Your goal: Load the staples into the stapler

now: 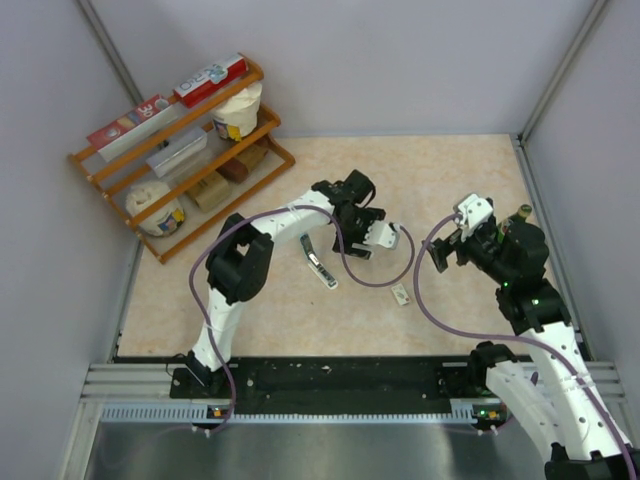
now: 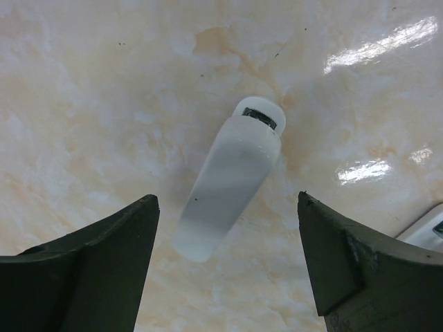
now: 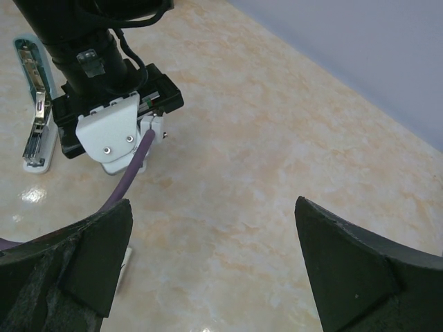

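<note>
A small white stapler (image 2: 232, 183) with a dark slot at its far end lies on the marbled table. My left gripper (image 2: 227, 200) hangs over it, open, with the stapler's near end between the fingertips and touching neither. A second, teal-and-silver stapler (image 1: 318, 262) lies swung open to the left (image 3: 34, 104). The staples (image 1: 402, 294), a tiny whitish packet, lie on the table between the two arms, and also show beside my right gripper's left finger (image 3: 124, 268). My right gripper (image 3: 213, 202) is open over bare table with nothing in it, to the right of the staples (image 1: 438, 258).
A wooden shelf (image 1: 180, 150) with boxes and cups stands at the back left. Purple cables (image 1: 375, 280) loop from both arms over the table. Grey walls close off the back and both sides. A white edge (image 2: 429, 232) shows at the right of the left wrist view.
</note>
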{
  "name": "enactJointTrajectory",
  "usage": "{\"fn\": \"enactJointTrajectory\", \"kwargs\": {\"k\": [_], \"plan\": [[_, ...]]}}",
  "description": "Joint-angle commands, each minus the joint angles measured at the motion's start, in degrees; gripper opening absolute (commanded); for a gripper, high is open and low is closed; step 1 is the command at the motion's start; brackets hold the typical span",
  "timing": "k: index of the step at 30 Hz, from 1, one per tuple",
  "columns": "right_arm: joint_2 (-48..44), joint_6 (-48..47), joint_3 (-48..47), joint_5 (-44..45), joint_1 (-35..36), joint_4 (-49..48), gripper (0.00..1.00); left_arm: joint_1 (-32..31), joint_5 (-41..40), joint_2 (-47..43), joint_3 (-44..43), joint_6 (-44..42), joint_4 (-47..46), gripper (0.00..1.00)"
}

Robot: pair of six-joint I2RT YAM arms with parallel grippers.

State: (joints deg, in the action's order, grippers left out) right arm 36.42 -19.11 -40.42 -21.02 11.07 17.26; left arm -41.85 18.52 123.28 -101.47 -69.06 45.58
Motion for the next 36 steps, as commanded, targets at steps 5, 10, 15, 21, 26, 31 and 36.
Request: {"fn": "enactJointTrajectory", "kwargs": {"k": [5, 10, 15, 21, 26, 31, 36], "plan": [[-0.13, -1.28, 0.35, -1.31, -0.52, -1.0, 0.99, -0.78, 0.46, 1.34, -2.42, -0.64, -3.22, 0.77], [0.31, -1.45, 0.43, -1.57, -0.61, -1.0, 0.99, -0.96, 1.51, 1.43, -2.33, -0.55, -2.43, 0.62], [0.49, -1.45, 0.52, -2.01, -0.61, -1.0, 0.99, -1.05, 1.52, 2.22, -2.24, -0.47, -1.9, 0.53], [1.02, -1.45, 0.52, -2.28, -0.61, -0.91, 0.99, -1.13, 1.52, 2.66, -1.71, -0.11, -1.81, 0.53], [1.02, -1.45, 0.52, -2.28, -0.61, -0.91, 0.99, -1.13, 1.34, 2.75, -1.45, 0.06, -1.81, 0.54], [1.19, -1.45, 0.52, -2.54, -0.52, -0.91, 0.99, -1.13, 1.87, 2.75, -1.27, 0.94, -2.25, 0.39], [1.19, -1.28, 0.52, -2.71, -0.61, -0.91, 0.99, -1.13, 1.25, 2.49, -1.27, 2.96, -3.04, 0.33]]}}
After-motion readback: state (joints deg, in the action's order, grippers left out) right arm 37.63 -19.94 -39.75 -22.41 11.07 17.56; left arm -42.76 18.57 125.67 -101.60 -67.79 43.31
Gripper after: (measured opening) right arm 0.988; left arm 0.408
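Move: The white stapler lies almost under the left hand, between its open fingers: about 1 cm to the right, level in reach, its middle roughly 3 cm below. The opened blue stapler lies some 9 cm to this hand's left and 5 cm nearer the base; the small white pack is about 13 cm back and 11 cm right. From the right hand, the white stapler is roughly 10 cm ahead, 20 cm left and 22 cm down. The left fingers close from nearly wide open onto both sides of the white stapler and pinch it, their grip stopping at somewhat under half open. Meanwhile the hand eases down about 1.5 cm in two small steps and 1 cm right, with the wrist keeping its slanted, downward aim. ##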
